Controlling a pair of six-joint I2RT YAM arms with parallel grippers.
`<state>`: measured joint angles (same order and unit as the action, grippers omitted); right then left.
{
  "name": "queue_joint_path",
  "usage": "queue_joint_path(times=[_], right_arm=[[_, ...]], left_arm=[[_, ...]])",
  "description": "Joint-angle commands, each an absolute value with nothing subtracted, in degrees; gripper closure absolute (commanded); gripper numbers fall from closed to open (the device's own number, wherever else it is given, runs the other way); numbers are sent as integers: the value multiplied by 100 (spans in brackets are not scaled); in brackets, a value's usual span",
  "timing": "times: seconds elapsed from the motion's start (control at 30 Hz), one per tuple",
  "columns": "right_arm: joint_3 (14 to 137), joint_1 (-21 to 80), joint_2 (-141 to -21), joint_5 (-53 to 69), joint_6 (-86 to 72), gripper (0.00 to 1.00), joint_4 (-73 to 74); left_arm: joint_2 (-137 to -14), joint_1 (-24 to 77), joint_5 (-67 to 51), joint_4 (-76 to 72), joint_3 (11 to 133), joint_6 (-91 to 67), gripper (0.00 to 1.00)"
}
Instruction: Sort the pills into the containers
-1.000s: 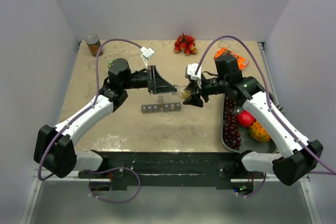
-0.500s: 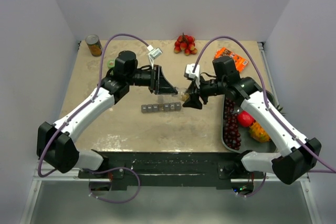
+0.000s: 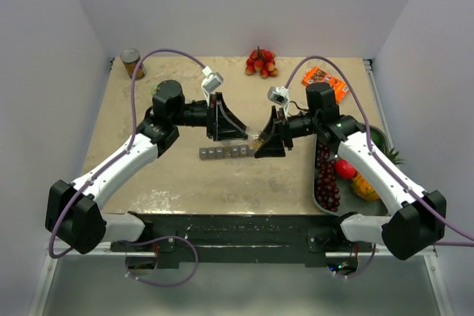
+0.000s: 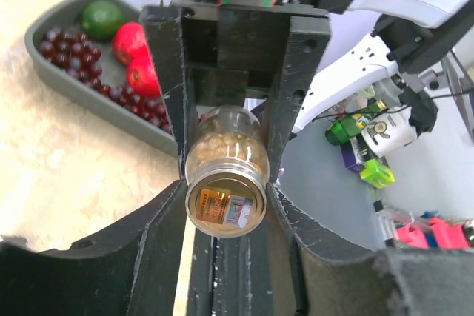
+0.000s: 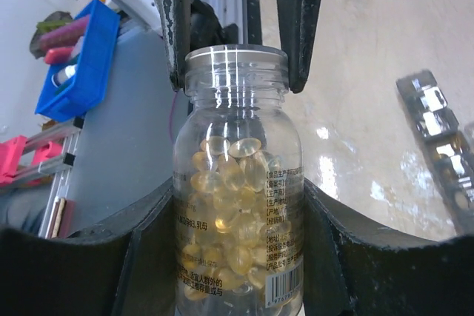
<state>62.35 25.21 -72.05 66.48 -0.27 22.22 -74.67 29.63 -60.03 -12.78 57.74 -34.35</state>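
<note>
A clear pill bottle [image 3: 257, 140] full of yellow capsules hangs above the table between both grippers. My right gripper [image 3: 262, 147] is shut on its body [image 5: 237, 183]. My left gripper [image 3: 246, 136] faces it, and its fingers [image 5: 169, 12] stand on both sides of the cap. A clear cap shows. In the left wrist view the bottle's mouth [image 4: 226, 201] points at the camera, between my left gripper's [image 4: 226, 216] own fingers. The grey pill-organiser strip [image 3: 227, 152] lies on the table just below and left of the bottle. It also shows in the right wrist view [image 5: 437, 135].
A grey tray [image 3: 317, 192] with dark grapes and red fruit lies at the right, also in the left wrist view [image 4: 96, 101]. An orange packet [image 3: 326, 81], a red fruit cluster [image 3: 261, 63] and a tin can [image 3: 132, 63] stand at the back.
The two grippers have come together over the organiser. The right gripper has turned the bottle towards the left gripper, whose fingers now stand on both sides of the cap.
</note>
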Motion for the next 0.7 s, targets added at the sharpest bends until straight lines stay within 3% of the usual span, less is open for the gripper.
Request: queue_joint_path(times=[0.0, 0.03, 0.07, 0.17, 0.3, 0.37, 0.67], right_arm=[[6547, 2672, -7084, 7366, -160, 100, 1036], [6557, 2681, -7075, 7313, -89, 100, 1107], [6565, 2672, -7058, 7286, -36, 100, 1264], [6574, 2672, -7040, 7207, 438, 100, 1519], [6574, 2672, -7023, 7137, 536, 100, 1591], [6574, 2672, -7031, 7093, 632, 100, 1661], [6627, 2654, -6917, 6926, 1028, 100, 1986]], left_arm=[[-7594, 3199, -6180, -1116, 6038, -2970, 51], [-7576, 3199, -6135, -1099, 6055, -2971, 41], [-7550, 3199, -6091, -1046, 6099, -2971, 37], [-7480, 3156, -5942, -897, 6222, -2971, 27], [-7322, 3032, -5871, -984, 6196, -3137, 22], [-7234, 2971, -5880, -1046, 6170, -3199, 12], [-6672, 2699, -5845, 322, 6126, -2365, 1]])
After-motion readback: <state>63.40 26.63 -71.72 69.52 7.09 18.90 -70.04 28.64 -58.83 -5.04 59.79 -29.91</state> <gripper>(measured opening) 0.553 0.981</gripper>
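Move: The pill bottle's cap is already pinched between my left fingers, right at the hand point. The bottle's body is in my right hand, about 5 cm to the right of my left hand; from my right hand the cap is about 5 cm to the left and 1 cm lower. Counted from my left hand, the pill box lies roughly level, some 4 cm to the left and 22 cm below on the table. I spread my left fingers from about half open to nearly fully open, letting go of the cap. That hand first hovers within a centimetre, then eases about 2 cm up and left, pads clear on either side of the cap. My right hand keeps its grip on the bottle, lifts it nearly 2 cm with a slight shift left, and rolls about 10 degrees around the bottle's long axis, front side rising. ##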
